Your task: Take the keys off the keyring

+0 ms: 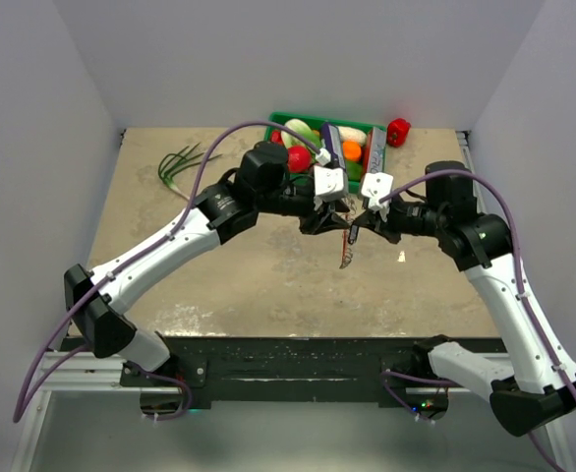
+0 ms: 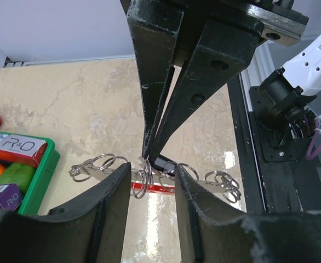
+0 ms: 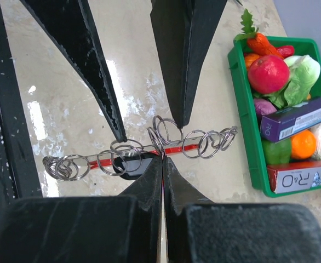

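Note:
The bunch hangs above the table between both grippers. Its keyring [image 3: 159, 143] is a thin silvery ring among several linked rings, with a red tag [image 3: 177, 149] behind it. My right gripper [image 3: 163, 160] is shut on that ring at its fingertips. A key with a black head [image 3: 129, 169] hangs just left of them, and a flat silvery key [image 2: 223, 183] sticks out sideways. My left gripper [image 2: 152, 170] faces it, open, its two fingers astride the rings. From above, the left gripper [image 1: 335, 218] and right gripper [image 1: 359, 221] meet over the dangling tag [image 1: 347, 251].
A green crate [image 1: 278, 116] of groceries stands at the back centre, with a red pepper [image 1: 398, 131] to its right. Green stalks [image 1: 180, 165] lie at the back left. The black rail [image 1: 298, 369] runs along the near edge.

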Tool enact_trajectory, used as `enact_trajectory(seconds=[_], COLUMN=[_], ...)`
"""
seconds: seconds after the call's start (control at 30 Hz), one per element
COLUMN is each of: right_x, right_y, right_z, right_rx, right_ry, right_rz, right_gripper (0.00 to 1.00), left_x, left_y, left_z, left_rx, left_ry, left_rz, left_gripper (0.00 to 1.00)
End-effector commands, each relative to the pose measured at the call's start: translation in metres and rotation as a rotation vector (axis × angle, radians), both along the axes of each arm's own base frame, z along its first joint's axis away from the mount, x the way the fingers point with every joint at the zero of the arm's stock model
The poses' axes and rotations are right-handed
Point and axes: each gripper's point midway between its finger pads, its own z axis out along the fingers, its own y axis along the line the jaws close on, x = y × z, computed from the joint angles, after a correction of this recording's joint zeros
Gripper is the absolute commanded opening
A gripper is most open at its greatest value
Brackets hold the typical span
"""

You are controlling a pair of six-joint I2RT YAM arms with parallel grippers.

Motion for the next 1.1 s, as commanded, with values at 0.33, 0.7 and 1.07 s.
enact_trajectory(seconds=[0.33,0.7,1.07], right_x=[-0.001,0.001,-0.001], right_y=[0.001,-0.002,0.001], right_z=[0.023,0.027,0.026], right_rx=[0.019,0.012,0.015], right_ry=[-0.087,-0.105,-0.105], right_rz=[0.005,-0.014,-0.005], right_gripper=[0.0,0.0,0.0], left_x=[0.001,0.006,0.003], left_y=[-0.011,-0.009,-0.016], left_z=[0.012,0.007,0.01], left_rx=[-0.009,0.02,0.018], left_ry=[-0.065,-0.083,-0.09], left_rz=[0.007,0.05,0.053], left_gripper=[0.2,0.27,0.08])
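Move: The right gripper already pinches the keyring in the middle of its row of wire rings, right at its fingertips. From the open left gripper that pinched ring lies about 2 cm to the right and 2 cm lower, level fore and aft. The black fob hangs some 3 cm back of the pinched ring and a little below it. The green crate stands roughly 22 cm ahead of the left hand, 4 cm left and 25 cm lower. Ease the left gripper down about 1.5 cm and some 1 cm to the right, onto the ring wire beside the right fingertips, tipping its fingers slightly downward. Close from nearly half open, let the fingers spread a little again while sinking, then narrow them around the wire. Keep the right gripper still and shut on the ring. ##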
